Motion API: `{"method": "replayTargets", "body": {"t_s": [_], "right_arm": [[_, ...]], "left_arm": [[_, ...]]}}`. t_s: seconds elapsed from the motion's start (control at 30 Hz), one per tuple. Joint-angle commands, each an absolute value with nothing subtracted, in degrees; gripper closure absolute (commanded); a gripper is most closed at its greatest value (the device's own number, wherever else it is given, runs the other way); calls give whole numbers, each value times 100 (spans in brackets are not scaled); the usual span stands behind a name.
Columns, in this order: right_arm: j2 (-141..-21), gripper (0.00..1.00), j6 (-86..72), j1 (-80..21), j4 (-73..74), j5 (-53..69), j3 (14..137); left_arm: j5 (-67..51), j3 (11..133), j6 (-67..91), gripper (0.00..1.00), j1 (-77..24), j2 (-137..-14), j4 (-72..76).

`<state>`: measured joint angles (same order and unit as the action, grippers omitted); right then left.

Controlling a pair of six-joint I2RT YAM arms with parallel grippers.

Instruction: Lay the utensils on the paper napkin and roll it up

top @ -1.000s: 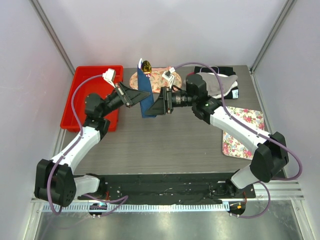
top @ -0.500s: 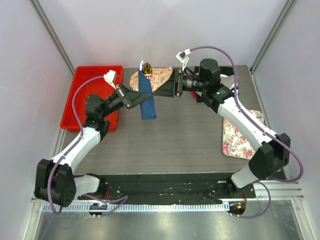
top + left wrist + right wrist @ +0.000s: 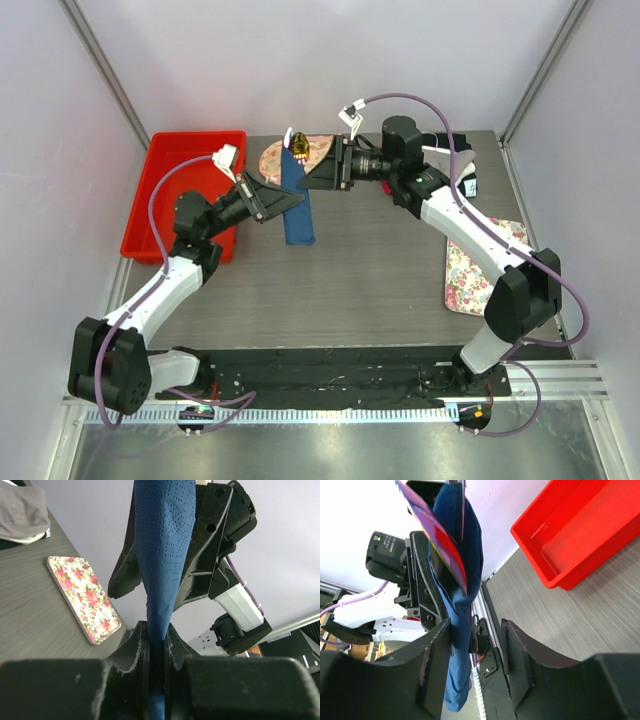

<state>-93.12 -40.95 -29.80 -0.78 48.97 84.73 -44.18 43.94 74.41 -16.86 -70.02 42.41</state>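
The paper napkin [image 3: 298, 222] is a dark blue roll held upright above the table, with the utensils [image 3: 297, 143] poking out of its top end. My left gripper [image 3: 285, 203] is shut on the roll's middle; in the left wrist view the napkin [image 3: 162, 555] runs up between the closed jaws of the left gripper [image 3: 156, 630]. My right gripper [image 3: 308, 180] stands open around the upper part of the roll. In the right wrist view the napkin [image 3: 462, 580] rests against one finger, clear of the other, and a purple-pink utensil handle [image 3: 440, 535] shows above the right gripper [image 3: 476, 635].
A red tray [image 3: 165, 190] stands at the back left. The peach floral cloth [image 3: 320, 150] lies behind the roll. A grey and black cloth [image 3: 450, 165] lies at the back right, and the white floral mat [image 3: 480, 260] is on the right.
My right gripper left the roll's lower half, drew back to the right, then came in again at the roll's upper part. The left gripper has kept its hold.
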Motion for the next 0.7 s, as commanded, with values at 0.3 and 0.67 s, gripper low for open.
{"method": "replayTargets", "body": {"t_s": [0.3, 0.67], "right_arm": [[-9237, 56, -4359, -3252, -378, 4896, 8578], [-9211, 99, -4228, -3296, -360, 4869, 8578]], "left_arm": [[-4421, 4465, 7365, 100, -1749, -6803, 4746], [-4421, 4395, 7286, 100, -1758, -6750, 4562]]}}
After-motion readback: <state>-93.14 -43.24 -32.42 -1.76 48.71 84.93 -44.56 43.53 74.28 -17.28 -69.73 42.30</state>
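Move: The right hand, open about halfway, has the napkin roll's narrow neck at its fingertips; the roll's middle is some 3 cm nearer the base and 2 cm to its left, about level. The utensil heads stick out about 7 cm ahead and 1 cm left of that hand, and the left fingertips are some 4 cm back and 1 cm left. The left hand already grips the roll, whose middle is practically at its fingers. Back and to the left, about 2 cm in all, the right hand draws in over the napkin neck with hardly any turn of the wrist, then shuts its fingers fully and pinches the cloth just beyond the left fingertips, below the utensil heads. The left hand stays put and keeps its hold on the roll. ##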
